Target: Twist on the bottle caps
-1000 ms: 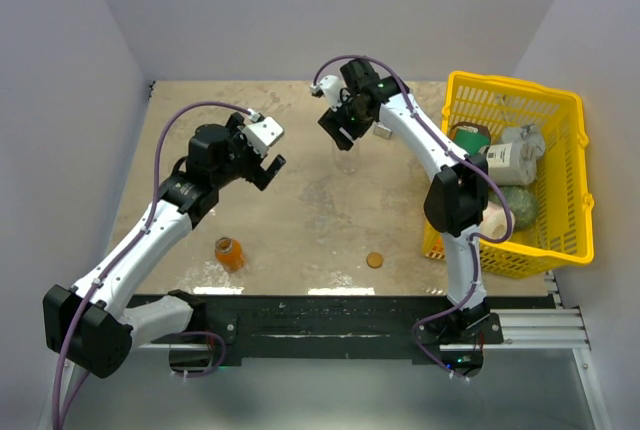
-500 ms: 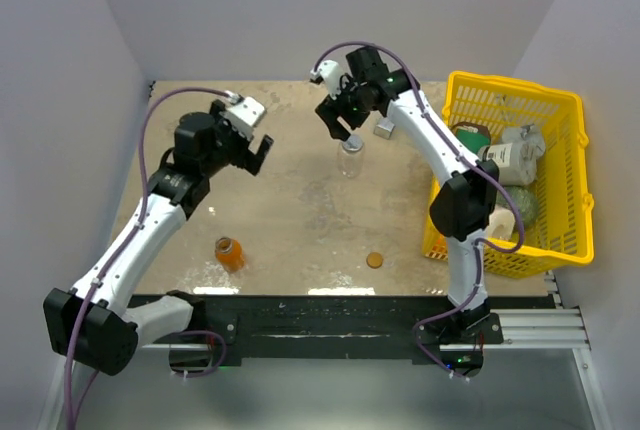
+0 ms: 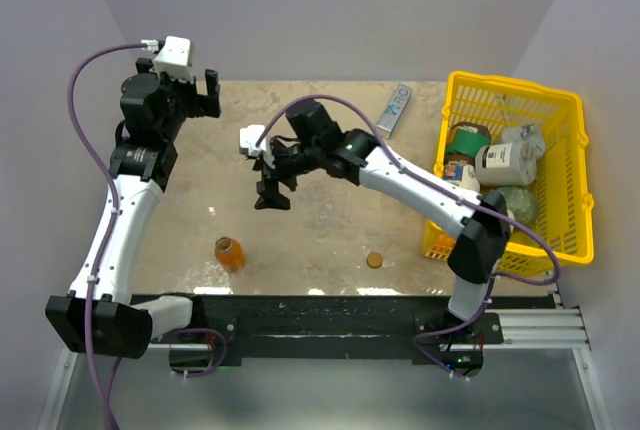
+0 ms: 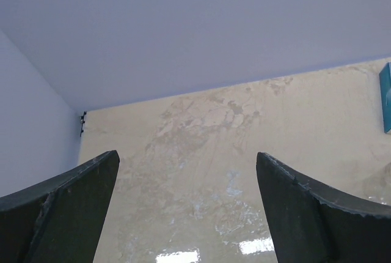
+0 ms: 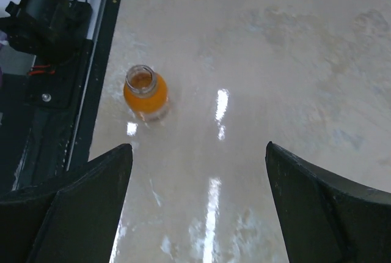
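Note:
An orange bottle (image 3: 230, 253) stands upright with its mouth uncovered near the table's front left; the right wrist view shows it (image 5: 145, 95) ahead and to the left of the fingers. A brownish-orange bottle cap (image 3: 374, 261) lies flat near the front edge, right of centre. My right gripper (image 3: 274, 198) hangs open over the table's middle left, behind the orange bottle and apart from it, with nothing between its fingers (image 5: 198, 148). My left gripper (image 3: 200, 98) is raised at the back left corner, open and empty (image 4: 186, 155).
A yellow basket (image 3: 570, 250) at the right edge holds a green-lidded jar (image 3: 468, 137) and white containers. A grey bar with a teal face (image 3: 397, 110) lies at the back, right of centre, and shows at the right edge of the left wrist view (image 4: 387, 98). Walls close three sides.
My right arm swung from the back centre up and to the front left toward the orange bottle, and its jaws widened. My left arm drew back and up into the back left corner, still open.

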`<state>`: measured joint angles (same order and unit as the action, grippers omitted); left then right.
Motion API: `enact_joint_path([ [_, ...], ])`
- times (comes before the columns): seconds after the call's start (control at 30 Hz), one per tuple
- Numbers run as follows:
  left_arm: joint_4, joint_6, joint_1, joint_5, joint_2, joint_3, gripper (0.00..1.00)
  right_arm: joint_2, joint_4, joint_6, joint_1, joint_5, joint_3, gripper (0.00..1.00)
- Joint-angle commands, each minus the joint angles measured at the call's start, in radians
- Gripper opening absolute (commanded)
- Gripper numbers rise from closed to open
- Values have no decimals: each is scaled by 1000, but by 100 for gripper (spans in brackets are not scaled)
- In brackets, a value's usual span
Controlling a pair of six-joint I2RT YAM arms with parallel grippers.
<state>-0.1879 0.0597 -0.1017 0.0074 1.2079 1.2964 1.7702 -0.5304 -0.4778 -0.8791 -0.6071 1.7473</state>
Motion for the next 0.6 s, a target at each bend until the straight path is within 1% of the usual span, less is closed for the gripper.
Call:
enact_joint_path([
  [0.0, 42, -52, 54, 11, 10, 92, 100, 118, 142, 102, -52, -109, 34, 93],
  [0.17, 56, -49, 83, 55, -21, 98, 100, 210, 227, 139, -138, -125, 61, 93],
  [0.33, 51, -52, 102, 101, -76, 73, 100, 308, 210, 111, -192, -134, 127, 93],
  [0.4, 50, -52, 102, 108, -99, 55, 100, 317, 205, 90, -208, -134, 127, 93],
  [0.43, 48, -52, 129, 108, -106, 49, 99, 318, 210, 68, -212, -132, 121, 93],
  [0.47, 45, -52, 132, 108, -110, 40, 100, 321, 211, 59, -215, -131, 110, 93],
  [0.57, 39, -52, 143, 114, -122, 26, 99, 328, 201, 41, -222, -112, 106, 91],
])
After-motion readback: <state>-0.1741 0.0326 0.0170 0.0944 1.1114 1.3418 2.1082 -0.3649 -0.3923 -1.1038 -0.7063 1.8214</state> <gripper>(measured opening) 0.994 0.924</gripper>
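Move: The uncapped orange bottle is about 11 cm to the right hand's left, some 7 cm back and roughly 22 cm below. The small orange cap lies on the table about 24 cm to that hand's right and 6 cm back; the clear bottle, now hidden under the forearm, is roughly 20 cm ahead and 18 cm right. From the left hand, the orange bottle lies about 23 cm back, 4 cm right and 32 cm below. The empty right hand swoops towards the orange bottle, first down and left, then back and left almost level, covering about 11 cm left, 11 cm down and 9 cm back as it turns some 15 degrees counter-clockwise, wide open and ending above the bottle without touching it. Meanwhile the empty left hand, also kept open, rises about 6 cm, first drifting left and then easing back, its fingers tipping up a little. ##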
